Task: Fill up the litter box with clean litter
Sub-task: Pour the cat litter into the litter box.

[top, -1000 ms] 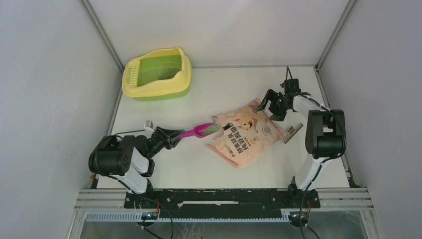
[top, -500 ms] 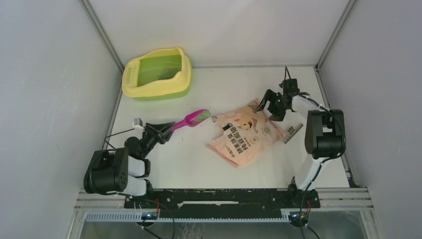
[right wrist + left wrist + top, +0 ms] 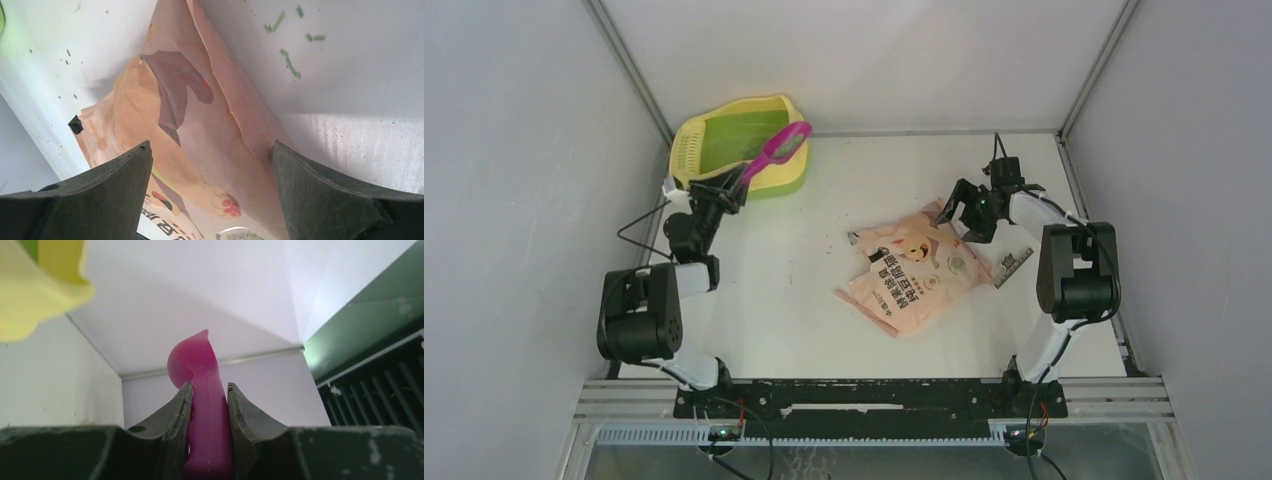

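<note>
The yellow litter box (image 3: 692, 150) with its green basin stands at the back left; a corner of its rim (image 3: 30, 290) shows in the left wrist view. My left gripper (image 3: 724, 190) (image 3: 209, 387) is shut on the handle of a magenta scoop (image 3: 776, 148) (image 3: 200, 360), raised so the bowl hangs over the box's right side. I cannot make out what the bowl holds. Green litter pellets (image 3: 290, 62) lie scattered on the table. My right gripper (image 3: 960, 214) (image 3: 211, 145) stands open just above the far corner of the pink-orange bag (image 3: 919, 265) (image 3: 165, 100).
A small grey strip (image 3: 1014, 266) lies right of the bag. The litter box sits close to the left wall and back corner. A loose cable (image 3: 639, 235) loops out beside my left arm. Tiny specks (image 3: 67, 52) dot the white tabletop.
My left arm has swung the scoop from beside the bag to the back left and lifted it over the litter box. The right gripper has barely moved and stays open.
</note>
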Robot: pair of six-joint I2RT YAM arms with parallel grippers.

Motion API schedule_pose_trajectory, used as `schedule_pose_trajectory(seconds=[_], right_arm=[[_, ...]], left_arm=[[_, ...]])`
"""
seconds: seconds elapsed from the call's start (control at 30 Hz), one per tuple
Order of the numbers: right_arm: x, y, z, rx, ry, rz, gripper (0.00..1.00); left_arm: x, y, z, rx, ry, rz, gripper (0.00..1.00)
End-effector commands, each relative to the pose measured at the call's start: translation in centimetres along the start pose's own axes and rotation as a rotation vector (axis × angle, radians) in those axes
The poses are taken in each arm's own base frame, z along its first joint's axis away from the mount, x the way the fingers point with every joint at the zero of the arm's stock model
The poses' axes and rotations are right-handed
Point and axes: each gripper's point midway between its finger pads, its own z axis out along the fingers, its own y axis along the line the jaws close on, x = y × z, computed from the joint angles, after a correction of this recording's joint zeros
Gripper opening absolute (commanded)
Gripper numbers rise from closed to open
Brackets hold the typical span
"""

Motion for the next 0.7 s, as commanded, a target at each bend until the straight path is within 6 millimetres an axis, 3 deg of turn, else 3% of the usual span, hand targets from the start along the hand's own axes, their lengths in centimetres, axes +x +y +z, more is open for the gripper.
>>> schedule_pose_trajectory(seconds=[0.0,0.23,0.37,0.4,0.57,0.67], right_arm=[[-1.1,3.2,-2.2,-0.076,-0.048,-0.058,0.94],[-1.0,3.3,-2.3,-0.081,-0.043,-0.062,0.94],[-0.9,3.4,-2.3,-0.089,-0.039,-0.064,0.94],[-0.9,3.4,-2.3,-0.09,-0.039,-0.066,0.94],[-1.0,3.2,-2.8,-0.09,-0.042,-0.066,0.94],[-1.2,3.3,-3.2,-0.096,-0.047,-0.064,0.94]], left_arm=[[-4.4,-2.5,3.7,0.044,-0.129,0.006,0.06],[-8.9,-2.9,7.1,-0.038,-0.225,0.11,0.06],[-10.8,-2.8,8.1,-0.16,-0.267,0.309,0.06],[-11.2,-1.8,8.0,-0.229,-0.275,0.351,0.06],[-13.2,-1.0,7.8,-0.412,-0.302,0.572,0.05],[-13.9,-1.2,9.1,-0.519,-0.284,0.741,0.05]])
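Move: The left hand holds the loaded purple scoop. The litter box's middle is about 22 cm ahead of it, roughly 6 cm to its left and some 19 cm below; the litter already in the box lies about 25 cm straight ahead and 24 cm down. The litter bag lies some 39 cm to its right, about 7 cm nearer the base. From the right hand, the box is about 22 cm ahead and 56 cm left, nearly level in height. Forward and to the left, slowing as it goes, the left hand carries the scoop about 15 cm in over the litter box, rising slightly before sinking back to near its starting height. Late in the travel the wrist rolls its left side up, turns counter-clockwise and tips the scoop downward, some 40 degrees altogether, while the fingers keep their grip on the handle. ##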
